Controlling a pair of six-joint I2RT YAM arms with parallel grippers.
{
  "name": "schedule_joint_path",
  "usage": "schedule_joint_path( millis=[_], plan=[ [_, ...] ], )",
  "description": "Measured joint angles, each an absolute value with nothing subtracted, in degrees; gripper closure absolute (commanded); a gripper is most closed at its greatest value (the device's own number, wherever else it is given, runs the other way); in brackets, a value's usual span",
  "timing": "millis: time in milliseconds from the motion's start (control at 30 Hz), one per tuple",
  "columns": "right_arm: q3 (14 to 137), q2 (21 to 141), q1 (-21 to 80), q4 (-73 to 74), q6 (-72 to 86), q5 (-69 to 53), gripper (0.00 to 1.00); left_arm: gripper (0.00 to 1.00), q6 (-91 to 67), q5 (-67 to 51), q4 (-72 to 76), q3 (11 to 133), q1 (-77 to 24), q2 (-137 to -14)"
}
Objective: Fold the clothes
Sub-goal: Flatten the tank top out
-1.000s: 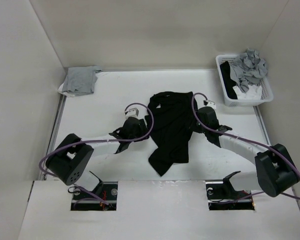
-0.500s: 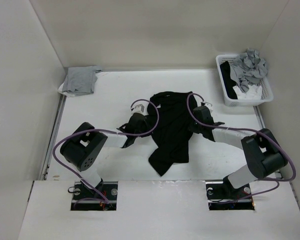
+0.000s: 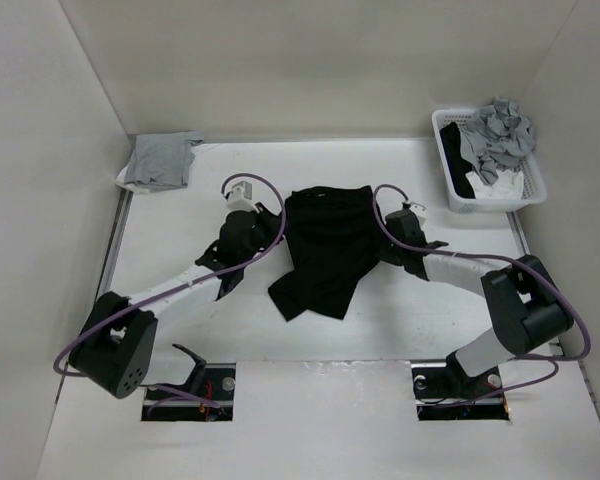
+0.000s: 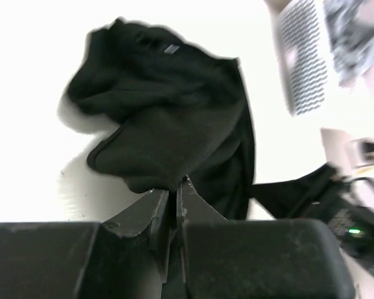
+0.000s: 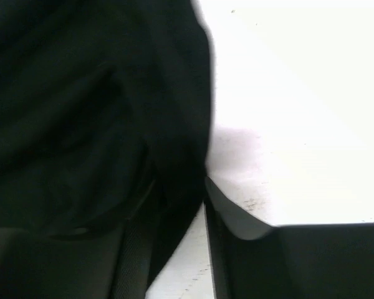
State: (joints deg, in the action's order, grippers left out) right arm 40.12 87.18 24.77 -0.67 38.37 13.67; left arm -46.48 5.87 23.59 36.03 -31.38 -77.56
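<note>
The clothes, a black T-shirt [image 3: 325,245], lie crumpled in the middle of the white table [image 3: 180,250]. My left gripper [image 3: 276,226] is at the shirt's left edge. In the left wrist view its jaws [image 4: 175,185] are shut on a fold of the black shirt [image 4: 174,106], which spreads away from them. My right gripper [image 3: 384,243] is at the shirt's right edge. In the right wrist view that gripper [image 5: 177,205] stands open. The shirt's hem [image 5: 100,112] drapes over the left finger and into the gap, with a strip of table showing beside the right finger [image 5: 237,218].
A white basket [image 3: 525,190] at the back right holds a mottled grey-and-white cloth [image 3: 498,135] and some dark fabric. A grey garment [image 3: 162,160] lies folded in the back left corner. White walls close in the table on three sides.
My left gripper has shut on the shirt's left edge and drawn it up and back, so the shirt's lower end has shifted left and back. The right gripper stays at the right edge.
</note>
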Motion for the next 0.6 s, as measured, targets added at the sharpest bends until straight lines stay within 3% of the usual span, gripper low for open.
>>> schedule_joint_path(
  millis=[67,200,333,467,600],
  plan=[
    [40.95,88.27,24.80,-0.43,38.33,13.04,0.67,0.98,-46.46,5.93,23.07,35.38,-30.74,-74.87],
    [43.24,91.18,24.82,-0.47,38.35,11.64,0.86,0.98,-46.46,5.93,21.76,34.57,-29.87,-72.49],
    [44.53,92.40,24.93,-1.39,38.35,9.93,0.98,0.98,-46.46,5.69,20.05,34.26,-29.17,-71.26],
    [44.45,90.13,25.96,-2.42,38.24,9.04,1.00,0.98,-46.46,5.52,17.28,33.50,-28.49,-67.09],
    [42.72,78.24,28.80,-2.15,37.63,8.60,1.00,0.98,-46.11,5.82,12.71,33.43,-27.79,-57.41]
  ],
)
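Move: The tank top's middle lies about 11 cm right of the left gripper, level forward and some 13 cm below; that gripper already pinches its left side. For the right gripper, the shirt's right edge lies almost between its half-open fingers, about 1 cm ahead, 1 cm left and 1 cm below. From the right gripper, the near hem is about 11 cm back and 13 cm left, the far edge about 13 cm ahead and 11 cm left. Slide the right gripper low over the table, a couple of centimetres forward and left, shutting its fingers on the tank top's right edge; then lift about 8 cm while still drifting left, tipping the fingers up some 10 degrees. Keep the left gripper's pinch and carry its side up about 6 cm, leftward and slightly back. ##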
